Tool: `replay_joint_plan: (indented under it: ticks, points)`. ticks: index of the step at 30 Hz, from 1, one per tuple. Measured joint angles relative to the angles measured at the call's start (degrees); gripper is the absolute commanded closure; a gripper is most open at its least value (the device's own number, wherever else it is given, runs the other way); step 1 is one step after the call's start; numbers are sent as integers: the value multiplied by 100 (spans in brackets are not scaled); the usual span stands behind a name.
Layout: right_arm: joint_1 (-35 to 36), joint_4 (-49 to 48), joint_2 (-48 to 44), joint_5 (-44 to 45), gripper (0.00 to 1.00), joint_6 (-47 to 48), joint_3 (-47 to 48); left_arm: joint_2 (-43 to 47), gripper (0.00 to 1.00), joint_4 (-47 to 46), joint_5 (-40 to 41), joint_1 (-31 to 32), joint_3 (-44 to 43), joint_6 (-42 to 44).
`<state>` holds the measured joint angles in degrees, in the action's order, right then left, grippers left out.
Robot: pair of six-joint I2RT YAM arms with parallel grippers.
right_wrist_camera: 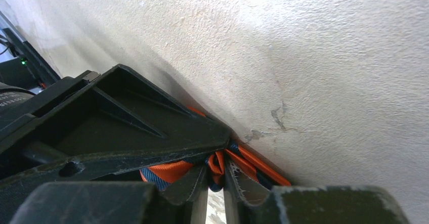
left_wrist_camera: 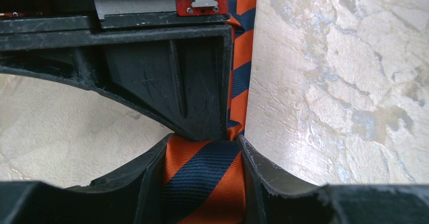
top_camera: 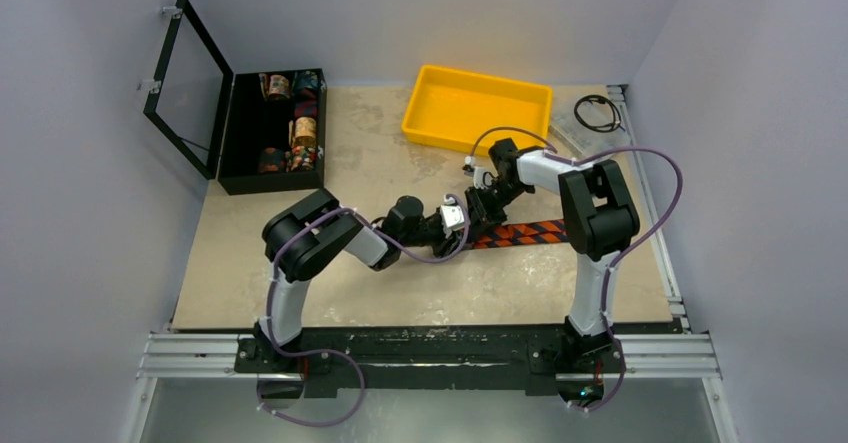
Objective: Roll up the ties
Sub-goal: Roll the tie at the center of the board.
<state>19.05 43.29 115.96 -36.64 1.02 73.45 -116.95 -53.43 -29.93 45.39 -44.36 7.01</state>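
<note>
The tie (top_camera: 525,233) is a navy and orange striped band lying flat on the table, running right from the point where both grippers meet. In the left wrist view its rolled end (left_wrist_camera: 202,178) fills the space between my left gripper (left_wrist_camera: 205,143) fingers, which press on both sides of it, and the flat strip (left_wrist_camera: 242,77) runs away behind. My right gripper (right_wrist_camera: 216,168) has its tips close together on a small fold of the tie (right_wrist_camera: 217,161). Seen from above, the left gripper (top_camera: 458,218) and the right gripper (top_camera: 482,206) touch tip to tip over the roll.
A yellow bin (top_camera: 477,108) stands behind the grippers. At the back left is a black case (top_camera: 272,168) with its lid open, holding several patterned fabric rolls (top_camera: 303,133). A black cable (top_camera: 598,113) lies at the back right corner.
</note>
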Motion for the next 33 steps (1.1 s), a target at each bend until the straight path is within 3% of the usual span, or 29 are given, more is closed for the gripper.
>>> replay_joint_plan:
  ticks: [4, 8, 18, 22, 29, 33]
  points:
    - [-7, 17, -79, -59, 69, 87, -44, 186, 94, 341, 251, 94, 35, 356]
    - [-131, 87, -188, -140, 67, 313, -87, 317, 100, 866, 376, 151, -107, 584]
    - [-758, 278, -426, -505, 69, 1027, -240, 417, 100, 2465, 450, 170, -828, 866]
    - [-817, 234, -584, -1047, 59, 953, -297, 417, 100, 3073, 507, 190, -1132, 887]
    - [-752, 44, -544, -1805, 50, 649, -363, 417, 100, 3687, 643, 240, -1427, 916]
    - [-669, -72, -468, -1856, 55, 584, -444, 415, 100, 3897, 710, 269, -1534, 933]
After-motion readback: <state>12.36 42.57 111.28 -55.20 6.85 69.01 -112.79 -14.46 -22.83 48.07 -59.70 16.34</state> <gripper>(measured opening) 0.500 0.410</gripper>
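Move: The rolled end of the tie is already between the left hand's fingers, at its hand point, and lies about 4 cm left of the right hand and 1 cm nearer the base. The unrolled strip's middle is some 10 cm to the left hand's right and 1 cm ahead. The yellow tray stands roughly 25 cm ahead of the left hand and 3 cm to its right. Right fingers open off the tie, swing 3.5 cm right, then back left and up; left, gripping, tips fingertips down 20 degrees. ##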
